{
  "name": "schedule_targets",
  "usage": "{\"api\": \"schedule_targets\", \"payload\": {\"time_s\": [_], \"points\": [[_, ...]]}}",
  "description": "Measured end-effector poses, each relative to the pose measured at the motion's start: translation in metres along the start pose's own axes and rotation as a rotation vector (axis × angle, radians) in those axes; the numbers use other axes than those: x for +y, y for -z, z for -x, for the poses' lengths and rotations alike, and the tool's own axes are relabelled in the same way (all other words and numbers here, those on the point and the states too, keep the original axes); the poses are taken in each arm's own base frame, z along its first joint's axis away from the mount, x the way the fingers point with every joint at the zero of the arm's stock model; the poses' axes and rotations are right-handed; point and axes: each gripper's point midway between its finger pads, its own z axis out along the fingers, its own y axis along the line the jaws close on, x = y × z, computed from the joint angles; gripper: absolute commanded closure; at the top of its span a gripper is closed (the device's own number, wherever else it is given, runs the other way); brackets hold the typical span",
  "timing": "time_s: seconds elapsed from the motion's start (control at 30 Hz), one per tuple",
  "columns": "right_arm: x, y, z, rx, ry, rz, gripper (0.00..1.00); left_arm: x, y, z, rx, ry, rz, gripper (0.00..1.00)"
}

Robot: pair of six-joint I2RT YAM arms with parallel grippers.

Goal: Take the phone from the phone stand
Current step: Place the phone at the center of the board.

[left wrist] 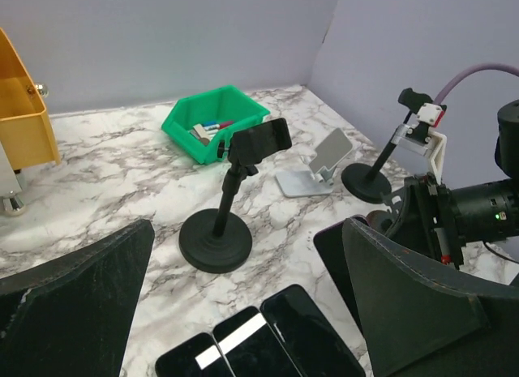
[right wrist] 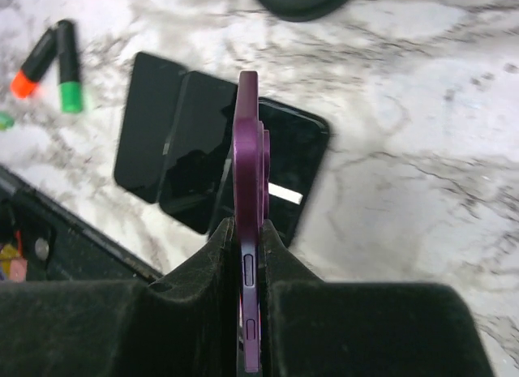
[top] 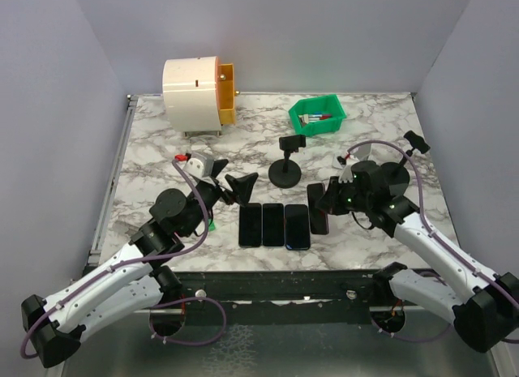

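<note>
A purple phone [right wrist: 248,150] is pinched edge-on between the fingers of my right gripper [right wrist: 248,231], which is shut on it. The phone hangs just above the table, to the right of a row of three dark phones [top: 273,224] lying flat. The black phone stand [top: 285,173] stands behind that row, and its clamp [left wrist: 261,140] holds nothing. My left gripper [top: 242,182] is open left of the stand, holding nothing [left wrist: 405,304].
A green bin [top: 317,116] with pens sits at the back. A white and orange drawer unit [top: 199,95] stands at the back left. A white folding stand [left wrist: 316,170] and another black stand [left wrist: 381,170] are right of the middle. Orange and green markers [right wrist: 50,62] lie near the front edge.
</note>
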Motion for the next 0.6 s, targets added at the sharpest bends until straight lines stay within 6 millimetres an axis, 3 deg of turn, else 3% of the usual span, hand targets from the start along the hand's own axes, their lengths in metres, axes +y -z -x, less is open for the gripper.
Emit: {"api": "schedule_targets", "payload": {"time_s": [0.17, 0.4, 0.6], "points": [[-0.038, -0.007, -0.011, 0.022, -0.1, -0.105, 1.0, 0.005, 0.0, -0.004, 0.016, -0.022, 0.022, 0.01], [-0.054, -0.014, -0.022, 0.056, -0.119, -0.174, 1.0, 0.012, -0.017, 0.006, 0.043, -0.058, 0.097, 0.01], [-0.066, -0.02, -0.029, 0.086, -0.127, -0.228, 1.0, 0.017, -0.014, -0.004, 0.054, -0.07, 0.113, 0.01]]}}
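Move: The right hand already pinches the purple phone; the free spot at the right end of the phone row lies about 4 cm back, 3 cm right and some 11 cm below it. The row's nearest phone lies 4 cm back and 6 cm left, the middle one 4 cm back and 14 cm left, both 11 cm down; the black stand is about 14 cm ahead and 10 cm left. From the left hand that free spot is roughly 26 cm right, 8 cm back and 28 cm below. Right hand lowers the held phone about 6 cm, 4 cm rightward, towards the free spot, turning slightly clockwise. ##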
